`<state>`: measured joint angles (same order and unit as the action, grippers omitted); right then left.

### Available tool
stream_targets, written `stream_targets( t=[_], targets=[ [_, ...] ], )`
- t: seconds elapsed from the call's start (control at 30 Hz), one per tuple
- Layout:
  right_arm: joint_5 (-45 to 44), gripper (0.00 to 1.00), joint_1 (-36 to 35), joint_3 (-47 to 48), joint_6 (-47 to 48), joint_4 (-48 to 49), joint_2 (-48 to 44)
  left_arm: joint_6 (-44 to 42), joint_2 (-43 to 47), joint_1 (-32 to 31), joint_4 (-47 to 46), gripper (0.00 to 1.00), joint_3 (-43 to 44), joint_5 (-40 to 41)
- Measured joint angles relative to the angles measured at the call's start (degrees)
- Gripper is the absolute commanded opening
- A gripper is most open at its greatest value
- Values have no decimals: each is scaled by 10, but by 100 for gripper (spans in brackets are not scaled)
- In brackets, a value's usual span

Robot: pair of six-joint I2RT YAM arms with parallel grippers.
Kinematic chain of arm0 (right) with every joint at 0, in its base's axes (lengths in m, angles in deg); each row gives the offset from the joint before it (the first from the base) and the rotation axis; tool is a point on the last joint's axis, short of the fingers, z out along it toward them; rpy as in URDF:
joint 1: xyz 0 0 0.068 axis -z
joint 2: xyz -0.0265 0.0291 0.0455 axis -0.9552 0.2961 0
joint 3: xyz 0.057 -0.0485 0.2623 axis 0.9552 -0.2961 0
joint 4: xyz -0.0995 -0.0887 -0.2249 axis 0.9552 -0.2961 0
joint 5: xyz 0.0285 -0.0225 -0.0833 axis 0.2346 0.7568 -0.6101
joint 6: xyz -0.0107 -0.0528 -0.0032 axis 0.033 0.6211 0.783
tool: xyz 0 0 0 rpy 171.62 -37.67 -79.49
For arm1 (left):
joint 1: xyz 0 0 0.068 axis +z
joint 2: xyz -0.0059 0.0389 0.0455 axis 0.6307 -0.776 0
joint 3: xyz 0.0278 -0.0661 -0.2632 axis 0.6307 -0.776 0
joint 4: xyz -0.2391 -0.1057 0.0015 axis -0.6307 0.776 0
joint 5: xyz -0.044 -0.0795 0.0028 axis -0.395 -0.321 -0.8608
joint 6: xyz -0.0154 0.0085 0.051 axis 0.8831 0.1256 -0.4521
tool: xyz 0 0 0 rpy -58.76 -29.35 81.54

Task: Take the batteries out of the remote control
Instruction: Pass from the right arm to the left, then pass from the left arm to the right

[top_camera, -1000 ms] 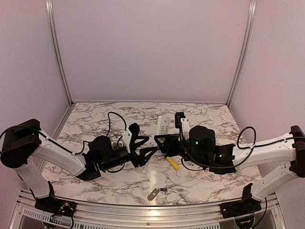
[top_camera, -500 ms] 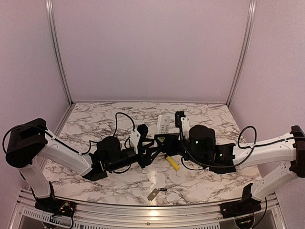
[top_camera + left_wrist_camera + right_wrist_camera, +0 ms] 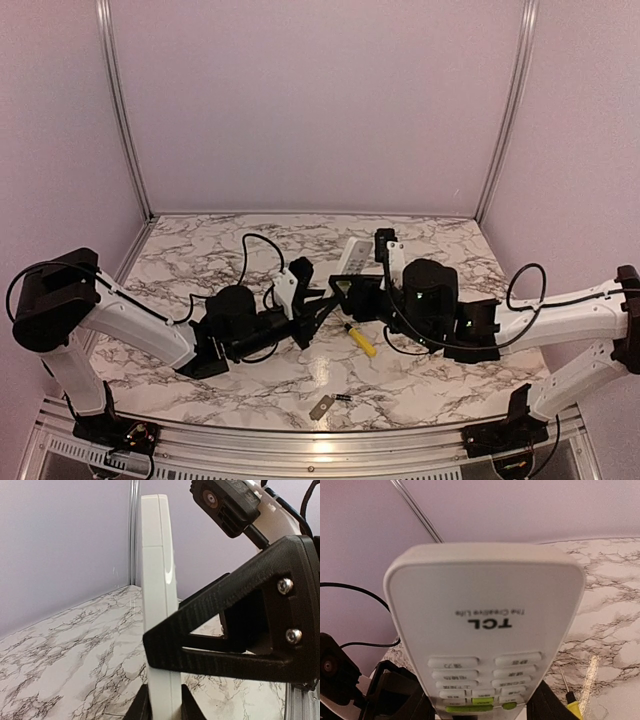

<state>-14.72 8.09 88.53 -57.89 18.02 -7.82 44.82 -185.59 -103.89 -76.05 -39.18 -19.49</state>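
The white remote control (image 3: pixel 352 256) is held up above the table, tilted toward the back. My right gripper (image 3: pixel 346 290) is shut on its lower end; in the right wrist view the button face (image 3: pixel 485 630) fills the frame between my fingers (image 3: pixel 551 706). My left gripper (image 3: pixel 322 298) has come in from the left. In the left wrist view the remote control (image 3: pixel 159 595) stands edge-on, and my left gripper (image 3: pixel 164 707) is shut on its two flat faces, below the right gripper's black finger (image 3: pixel 235 630). One dark battery (image 3: pixel 343 398) lies near the front edge; any others are hidden.
A yellow-handled screwdriver (image 3: pixel 361 340) lies on the marble table (image 3: pixel 200 250) just under the right gripper, and shows also in the right wrist view (image 3: pixel 574 710). A flat grey cover plate (image 3: pixel 321 407) rests near the front edge beside the battery. Lilac walls enclose the table.
My left gripper has moved right to the remote control and closed on it. The right gripper has shifted slightly right with the remote control still in its grip.
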Motion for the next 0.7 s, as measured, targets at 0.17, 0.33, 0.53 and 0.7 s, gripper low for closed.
stream_targets(
  t=[0.17,0.33,0.53,0.7],
  targets=[
    [2,98,-1,0,-3,-43,-34,-29,0,-3,1,0,-5,12],
    [0,99,-1,11,-4,-103,-104,-76,0,3,16,0,-28,24],
    [48,99,17,45,-6,-201,-148,-154,0,3,3,0,-58,51],
    [120,99,62,50,-22,-268,-158,-235,0,2,-32,0,-91,78]
  ],
)
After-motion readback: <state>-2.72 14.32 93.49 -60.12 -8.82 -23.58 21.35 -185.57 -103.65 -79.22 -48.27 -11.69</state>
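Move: The remote control stands nearly upright between the grippers, gripped by both: its middle is about 3 cm above the right hand and 1 cm ahead and to its right. From the left hand, near its lower end, that middle lies about 5 cm up, 2 cm ahead and 3 cm to the right. The yellow screwdriver lies on the table some 20 cm below the right hand, 4 cm to its right and 1 cm ahead; the batteries about 14 cm behind that hand, straight back, equally low. The right fingers spread wide and come free of the remote control's sides while the left fingers keep their pinch on its lower end. The right hand draws off about 5 cm to the right, rising about 5 cm and easing back a little, then sinking slightly; the left hand carries the remote control down about 5 cm and to the left, rolling and tipping its fingers upward by roughly 25 degrees. ##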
